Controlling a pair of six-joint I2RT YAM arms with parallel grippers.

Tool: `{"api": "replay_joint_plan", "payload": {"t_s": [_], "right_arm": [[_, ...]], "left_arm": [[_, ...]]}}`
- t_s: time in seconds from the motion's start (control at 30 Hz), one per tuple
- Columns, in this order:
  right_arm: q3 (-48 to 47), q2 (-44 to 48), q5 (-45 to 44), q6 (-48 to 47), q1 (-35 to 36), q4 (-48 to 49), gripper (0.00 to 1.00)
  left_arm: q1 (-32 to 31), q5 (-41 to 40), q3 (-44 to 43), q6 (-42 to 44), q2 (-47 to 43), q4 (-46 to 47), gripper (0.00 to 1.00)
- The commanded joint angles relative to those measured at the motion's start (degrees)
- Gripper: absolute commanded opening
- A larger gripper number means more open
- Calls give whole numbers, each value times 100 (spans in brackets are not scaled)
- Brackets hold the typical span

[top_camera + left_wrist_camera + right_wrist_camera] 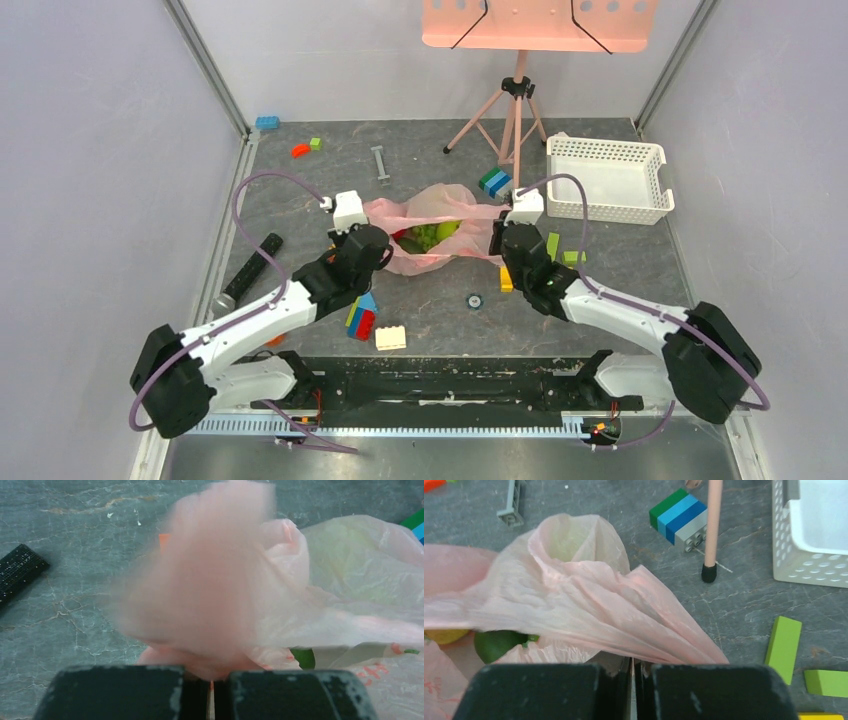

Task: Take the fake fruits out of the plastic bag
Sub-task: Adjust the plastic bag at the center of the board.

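The pink plastic bag (432, 208) lies in the middle of the table, stretched between both grippers. Through its open mouth I see the fake fruits (430, 237), green and red ones packed together. My left gripper (380, 250) is shut on the bag's left edge; in the left wrist view a thin pink fold sits pinched between the jaws (210, 692), with blurred bunched bag (345, 575) ahead. My right gripper (497, 238) is shut on the bag's right edge (574, 595), the plastic running into the jaws (631, 682). A green fruit (499, 642) and a yellow one (444, 636) peek from under the film.
A white lattice basket (610, 178) stands at the back right, and a pink tripod (512, 120) behind the bag. Building blocks lie around: a blue-green stack (495, 182), a coloured stack (362, 318), a cream block (391, 338), green ones (553, 245). A black bar (250, 270) lies at the left.
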State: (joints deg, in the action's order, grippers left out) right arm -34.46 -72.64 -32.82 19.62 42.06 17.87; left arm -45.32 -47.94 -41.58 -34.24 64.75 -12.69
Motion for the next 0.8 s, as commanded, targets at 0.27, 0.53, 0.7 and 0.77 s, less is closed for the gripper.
{"api": "replay_joint_plan", "payload": {"t_s": [0.27, 0.53, 0.7, 0.77], "right_arm": [[383, 837, 1170, -465, -41, 481, 2], [-377, 199, 3035, -956, 388, 719, 17], [-807, -111, 3054, -990, 684, 681, 22], [-912, -238, 2908, -921, 714, 656, 22]], "left_arm": [[32, 607, 230, -82, -625, 103, 2], [14, 1763, -8, 145, -997, 209, 2], [1, 2226, -307, 181, -997, 52, 2], [-3, 2358, -362, 181, -928, 101, 2]]}}
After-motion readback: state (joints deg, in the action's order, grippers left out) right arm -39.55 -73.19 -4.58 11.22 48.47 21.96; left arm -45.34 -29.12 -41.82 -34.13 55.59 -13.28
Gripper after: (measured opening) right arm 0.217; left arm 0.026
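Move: The bag's open mouth lies between the hands: its middle is some 14 cm left of the right hand and 2 cm back, and about 13 cm right of the left hand and 1 cm ahead, roughly 8 cm below both. The striped bricks stand about 9 cm ahead of the right hand and 1 cm left; the tripod foot is 3 cm ahead and 4 cm right. From the left hand, the orange arch lies 6 cm ahead and 7 cm left. Both hands' fingertips, under the bag's film at first, come free of it. The right rises a little, then sweeps left about 12 cm and back 5 cm over the bag's mouth, climbing again, turning some 35 degrees counter-clockwise and opening its fingers about a fifth. The left lifts slightly, dips, then goes right about 5 cm, up and back, fingers still shut, turning clockwise and rolling its left side down. ##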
